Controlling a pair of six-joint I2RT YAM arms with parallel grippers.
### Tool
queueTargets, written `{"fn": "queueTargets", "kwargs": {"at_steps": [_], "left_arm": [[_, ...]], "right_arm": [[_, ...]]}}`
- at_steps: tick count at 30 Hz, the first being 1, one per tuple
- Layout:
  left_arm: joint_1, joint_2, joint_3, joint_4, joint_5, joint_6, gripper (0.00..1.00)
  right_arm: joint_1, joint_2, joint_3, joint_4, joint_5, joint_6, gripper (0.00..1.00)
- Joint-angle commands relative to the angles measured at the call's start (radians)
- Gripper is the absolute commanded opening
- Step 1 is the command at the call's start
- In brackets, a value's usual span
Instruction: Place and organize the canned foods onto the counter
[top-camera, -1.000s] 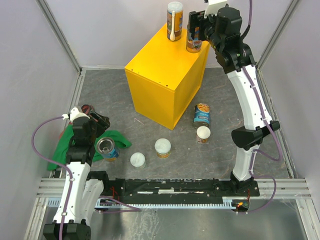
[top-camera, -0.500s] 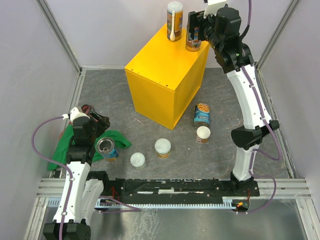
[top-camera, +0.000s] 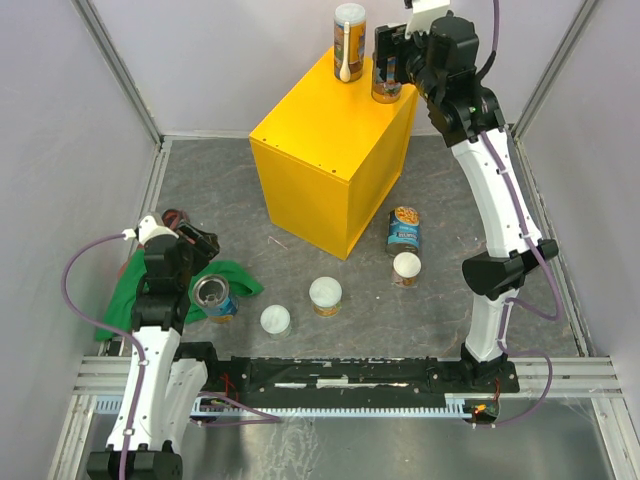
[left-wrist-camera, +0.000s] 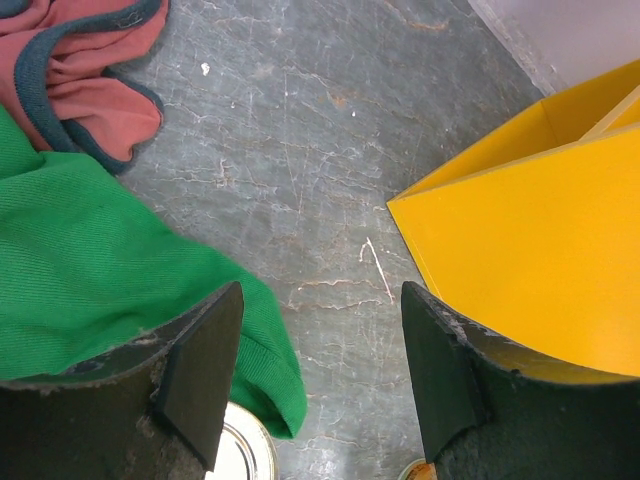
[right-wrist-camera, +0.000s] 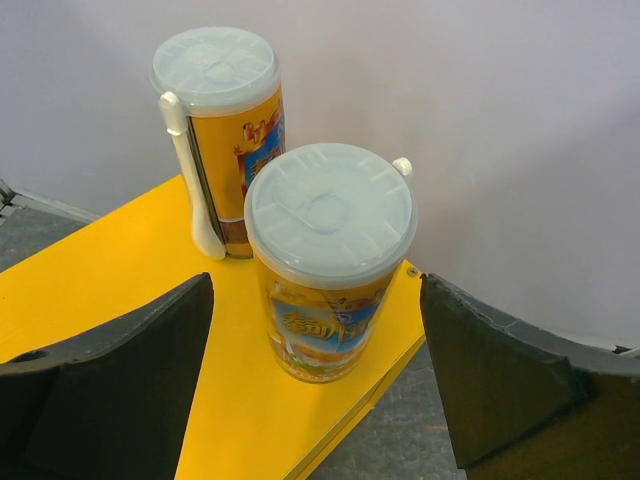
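The yellow counter (top-camera: 330, 150) stands mid-table. Two tall orange cans stand on its far corner, one (top-camera: 349, 42) behind, one (top-camera: 386, 82) nearer. My right gripper (top-camera: 391, 58) is open around the nearer can (right-wrist-camera: 330, 260), with both fingers clear of its sides. The other tall can (right-wrist-camera: 218, 130) carries a white spoon. My left gripper (left-wrist-camera: 318, 330) is open over bare floor, beside a blue can with a silver top (top-camera: 213, 296). Another blue can (top-camera: 404, 230) lies by the counter. Three short white-lidded cans (top-camera: 406, 268) (top-camera: 325, 295) (top-camera: 275, 319) stand on the floor.
A green cloth (top-camera: 150, 290) lies under the left arm, with a red cloth (left-wrist-camera: 80, 80) past it. The counter's side (left-wrist-camera: 540, 260) is to the right of the left gripper. Grey walls enclose the table closely behind the counter.
The right gripper is still around the nearer tall can, which stays standing on the counter. The left arm has not moved.
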Motion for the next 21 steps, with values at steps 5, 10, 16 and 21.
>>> {"fn": "queueTargets", "kwargs": {"at_steps": [5, 10, 16, 21], "left_arm": [[-0.003, -0.030, 0.020, 0.007, -0.020, 0.009, 0.71], [-0.004, -0.028, 0.025, 0.007, -0.023, 0.010, 0.71], [-0.004, -0.024, 0.026, 0.007, -0.024, 0.010, 0.71], [-0.003, -0.021, 0.028, 0.006, -0.028, 0.010, 0.71]], "right_arm": [[-0.005, -0.022, -0.041, 0.060, 0.032, -0.009, 0.75], [-0.010, -0.011, -0.070, 0.084, 0.034, -0.007, 0.70], [-0.019, 0.006, -0.086, 0.118, 0.033, -0.007, 0.69], [-0.030, 0.027, -0.083, 0.134, 0.024, -0.005, 0.69]]}}
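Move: The orange can with the clear lid at the right end of the yellow box top stands about 3 cm ahead of the right hand and 1 cm to its left, its middle some 6 cm lower. The other orange can stands 8 cm ahead and 9 cm left, equally low; the middle of the yellow top is roughly 4 cm back, 12 cm left and 12 cm down. From the left hand, the nearer can is about 27 cm ahead, 38 cm right and 26 cm up. The nearer orange can, standing free between the open fingers, is taken from both sides just under its lid: the right hand sinks about 2.5 cm and eases forward roughly 2 cm around it, first mostly down, then forward. Its fingers close by about a quarter of their range early on and pinch the can, the wrist staying almost level. ##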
